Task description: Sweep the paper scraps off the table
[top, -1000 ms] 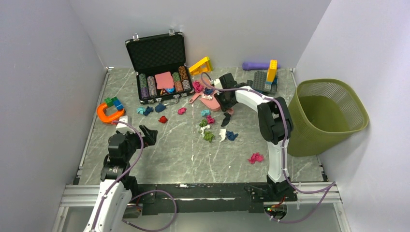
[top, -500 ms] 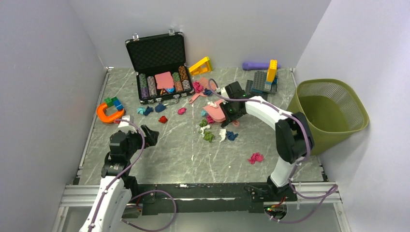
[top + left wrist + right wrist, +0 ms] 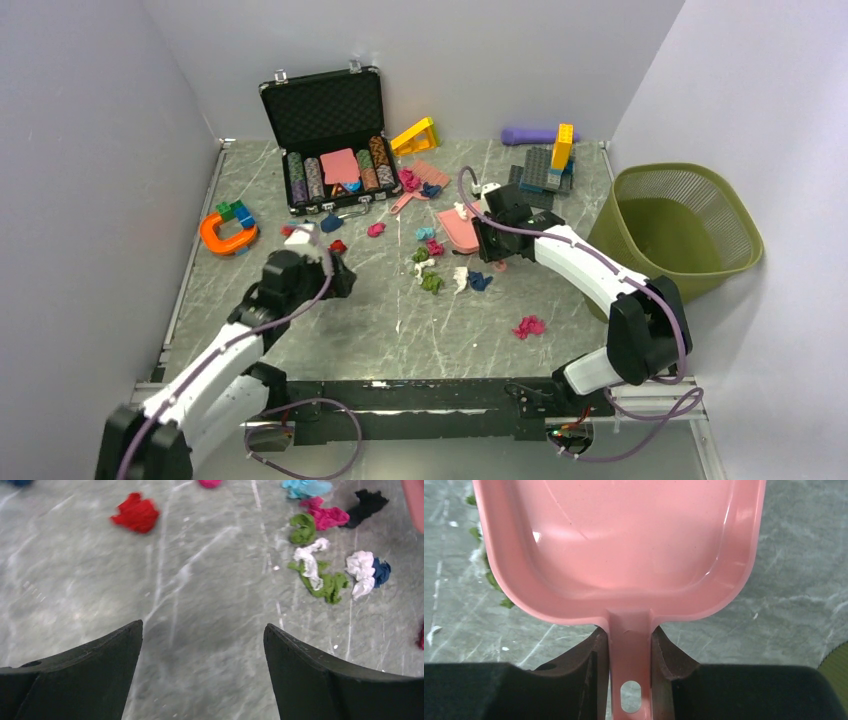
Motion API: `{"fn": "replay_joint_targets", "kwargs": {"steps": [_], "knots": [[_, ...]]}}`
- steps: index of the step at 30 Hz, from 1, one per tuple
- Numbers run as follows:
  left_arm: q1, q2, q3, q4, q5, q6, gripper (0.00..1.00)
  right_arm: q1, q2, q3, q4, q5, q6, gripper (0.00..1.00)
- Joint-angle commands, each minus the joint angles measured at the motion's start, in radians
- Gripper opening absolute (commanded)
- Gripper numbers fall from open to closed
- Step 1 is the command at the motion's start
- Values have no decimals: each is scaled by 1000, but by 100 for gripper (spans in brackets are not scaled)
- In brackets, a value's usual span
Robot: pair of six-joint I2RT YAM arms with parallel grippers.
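Paper scraps lie on the grey-green table (image 3: 380,320). A cluster of green, white, teal, magenta and navy scraps (image 3: 432,262) is at mid-table. A red wad (image 3: 337,246) lies left of it and a magenta wad (image 3: 528,326) lies alone at the near right. My right gripper (image 3: 490,242) is shut on the handle of a pink dustpan (image 3: 462,228), just right of the cluster. In the right wrist view the gripper (image 3: 629,632) clamps the dustpan (image 3: 619,540). My left gripper (image 3: 338,276) is open and empty, near the red wad (image 3: 136,514). Its view also shows the gripper (image 3: 203,625) and the green and white scraps (image 3: 327,584).
An open black case of poker chips (image 3: 330,140) stands at the back. More scraps lie in front of it. A green mesh bin (image 3: 680,235) stands at the right edge. Building bricks (image 3: 548,165), a yellow piece (image 3: 415,135), a purple cylinder (image 3: 530,135) and an orange horseshoe toy (image 3: 225,235) are around.
My right gripper has carried the dustpan right and nearer, away from the case. My left arm has reached forward and right towards the red wad.
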Motion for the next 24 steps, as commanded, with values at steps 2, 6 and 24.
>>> {"fn": "replay_joint_targets", "kwargs": {"steps": [2, 6, 24], "knots": [[-220, 278, 281, 20, -242, 66, 95, 4, -55, -76, 58, 128, 115, 0], [-271, 547, 533, -50, -309, 152, 94, 4, -82, -136, 72, 223, 220, 0], [-279, 1346, 1275, -216, -285, 388, 72, -5, -238, -202, 115, 353, 326, 78]]}}
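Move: The brush handle lies about 25 cm ahead of the left hand, 17 cm to its right and 8 cm below. A hot-pink scrap is 18 cm ahead and 10 cm right of that hand, with the red scrap 12 cm straight ahead. The right hand holds the dustpan; its table spot for the handle is roughly 3 cm back, 5 cm right, 9 cm below, with the navy scrap 2 cm back and 2 cm left, the white scrap 2 cm back and 6 cm left. The right hand, still pinching the dustpan handle, carries it about 5 cm right, 4 cm down and slightly back, turning some 20 degrees clockwise, then opens, lets go and begins to rise. Meanwhile the left hand sweeps quickly forward and right, about 25 cm, towards the brush handle, rising over the first half and then sinking, left side rolling up about 30 degrees, fingers partly closing but touching nothing yet. ##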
